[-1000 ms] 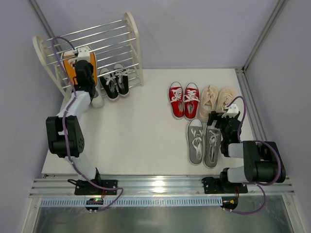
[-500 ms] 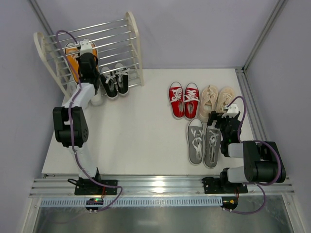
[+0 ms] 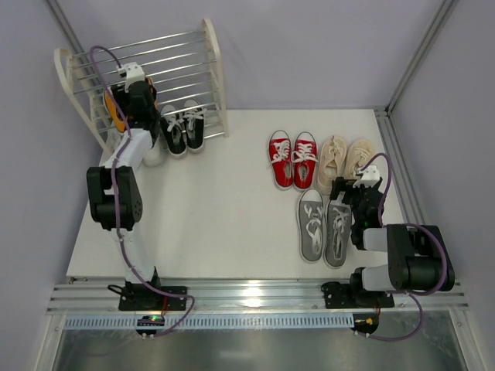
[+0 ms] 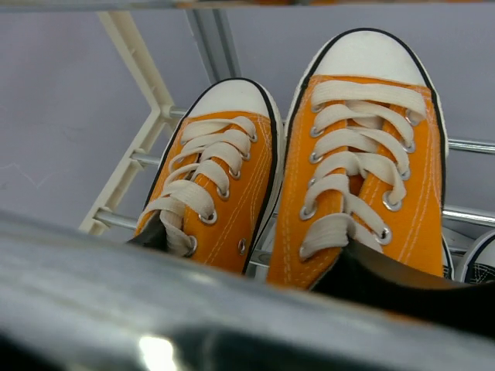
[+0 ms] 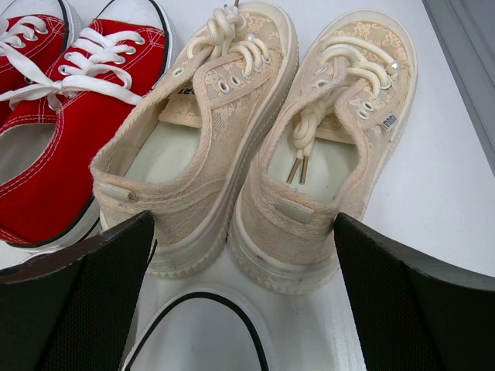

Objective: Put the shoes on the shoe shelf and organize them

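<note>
The orange pair (image 4: 340,154) rests toes-up on the rods of the shoe shelf (image 3: 213,62), at its left end. My left gripper (image 3: 128,97) reaches into the shelf (image 4: 135,54) behind their heels. In the left wrist view this gripper (image 4: 271,263) is open, with one dark finger at each shoe's opening and neither one squeezed. A black pair (image 3: 182,127) sits on a lower tier. The red pair (image 3: 292,158), beige pair (image 3: 345,157) and grey pair (image 3: 325,226) lie on the table. My right gripper (image 3: 356,193) is open (image 5: 244,286) just behind the beige heels (image 5: 255,154), above a grey toe cap (image 5: 201,332).
A blurred silver rod (image 4: 232,309) crosses the foreground of the left wrist view. A white shoe (image 3: 153,153) lies at the shelf's foot, partly under the left arm. Grey walls and a metal post (image 3: 418,54) bound the table on both sides.
My left arm has pushed farther up and back into the shelf with the orange pair, and its jaws have spread apart. The right arm has not moved.
</note>
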You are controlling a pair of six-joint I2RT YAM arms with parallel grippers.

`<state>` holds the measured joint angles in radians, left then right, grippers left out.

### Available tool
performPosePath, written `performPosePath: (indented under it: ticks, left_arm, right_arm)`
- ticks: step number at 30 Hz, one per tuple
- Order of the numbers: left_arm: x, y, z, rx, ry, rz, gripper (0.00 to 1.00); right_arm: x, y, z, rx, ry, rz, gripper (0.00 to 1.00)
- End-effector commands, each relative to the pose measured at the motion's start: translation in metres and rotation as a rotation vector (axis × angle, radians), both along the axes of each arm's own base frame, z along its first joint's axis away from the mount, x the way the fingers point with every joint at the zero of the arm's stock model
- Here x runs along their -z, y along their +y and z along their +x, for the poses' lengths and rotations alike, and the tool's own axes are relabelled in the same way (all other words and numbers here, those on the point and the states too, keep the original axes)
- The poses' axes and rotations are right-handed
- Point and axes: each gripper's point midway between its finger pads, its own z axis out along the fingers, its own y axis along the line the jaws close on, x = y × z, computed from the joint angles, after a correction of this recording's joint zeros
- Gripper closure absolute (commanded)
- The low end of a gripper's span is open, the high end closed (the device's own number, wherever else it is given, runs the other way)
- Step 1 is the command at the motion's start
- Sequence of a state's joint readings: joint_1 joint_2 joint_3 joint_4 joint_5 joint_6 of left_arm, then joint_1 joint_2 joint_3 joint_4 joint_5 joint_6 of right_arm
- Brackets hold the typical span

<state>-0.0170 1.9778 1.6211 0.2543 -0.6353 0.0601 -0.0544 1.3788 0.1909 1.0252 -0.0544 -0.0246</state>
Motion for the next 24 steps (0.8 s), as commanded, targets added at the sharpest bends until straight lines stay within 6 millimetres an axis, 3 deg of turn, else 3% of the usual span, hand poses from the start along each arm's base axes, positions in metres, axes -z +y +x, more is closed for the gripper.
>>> performPosePath:
  ticks: [1, 9, 14, 20, 21, 24]
  left_arm:
    - [-0.052, -0.007, -0.001, 0.009, -0.161, -0.021, 0.29]
    - [-0.082, -0.011, -0.031, 0.02, -0.217, -0.031, 0.11]
    - [-0.089, -0.027, -0.045, 0.041, -0.219, -0.034, 0.08]
    - [-0.088, -0.027, -0.06, -0.01, -0.185, -0.051, 0.07]
    - [-0.094, -0.031, -0.065, -0.001, -0.189, -0.051, 0.07]
    - [-0.086, -0.045, -0.073, 0.027, -0.176, -0.092, 0.09]
  right_arm:
    - [-0.033, 0.001, 0.011, -0.005, -0.118, 0.002, 0.03]
    - [-0.031, 0.0, 0.01, -0.002, -0.113, 0.002, 0.03]
    - [-0.032, 0.001, 0.011, -0.005, -0.115, 0.002, 0.03]
    - [-0.032, 0.001, 0.011, -0.004, -0.117, 0.002, 0.03]
    - [-0.032, 0.001, 0.011, -0.005, -0.117, 0.002, 0.03]
    - [-0.032, 0.001, 0.011, -0.004, -0.116, 0.002, 0.03]
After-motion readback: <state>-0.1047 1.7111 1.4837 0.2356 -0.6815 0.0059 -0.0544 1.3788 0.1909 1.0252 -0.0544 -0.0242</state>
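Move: Right at the left hand is the just-placed orange pair on the shelf, its middle about 2 cm ahead, 1 cm to the left and 3 cm lower. On the tier below, the white pair sits some 9 cm back, 1 cm left and 15 cm down, the black pair about 5 cm back, 15 cm right and 15 cm down. From the idle right hand, the orange pair lies roughly 24 cm ahead, 74 cm left and 14 cm higher. Opening its already parted fingers to nearly full width, the left hand comes free of the orange shoes' throats. It backs out from under the shelf's front rail and drifts right, then climbs steeply as it goes on back and right: some 6 cm back, 4 cm right and 7 cm up in all. Late on, the fingers tip up by about 8 degrees. ##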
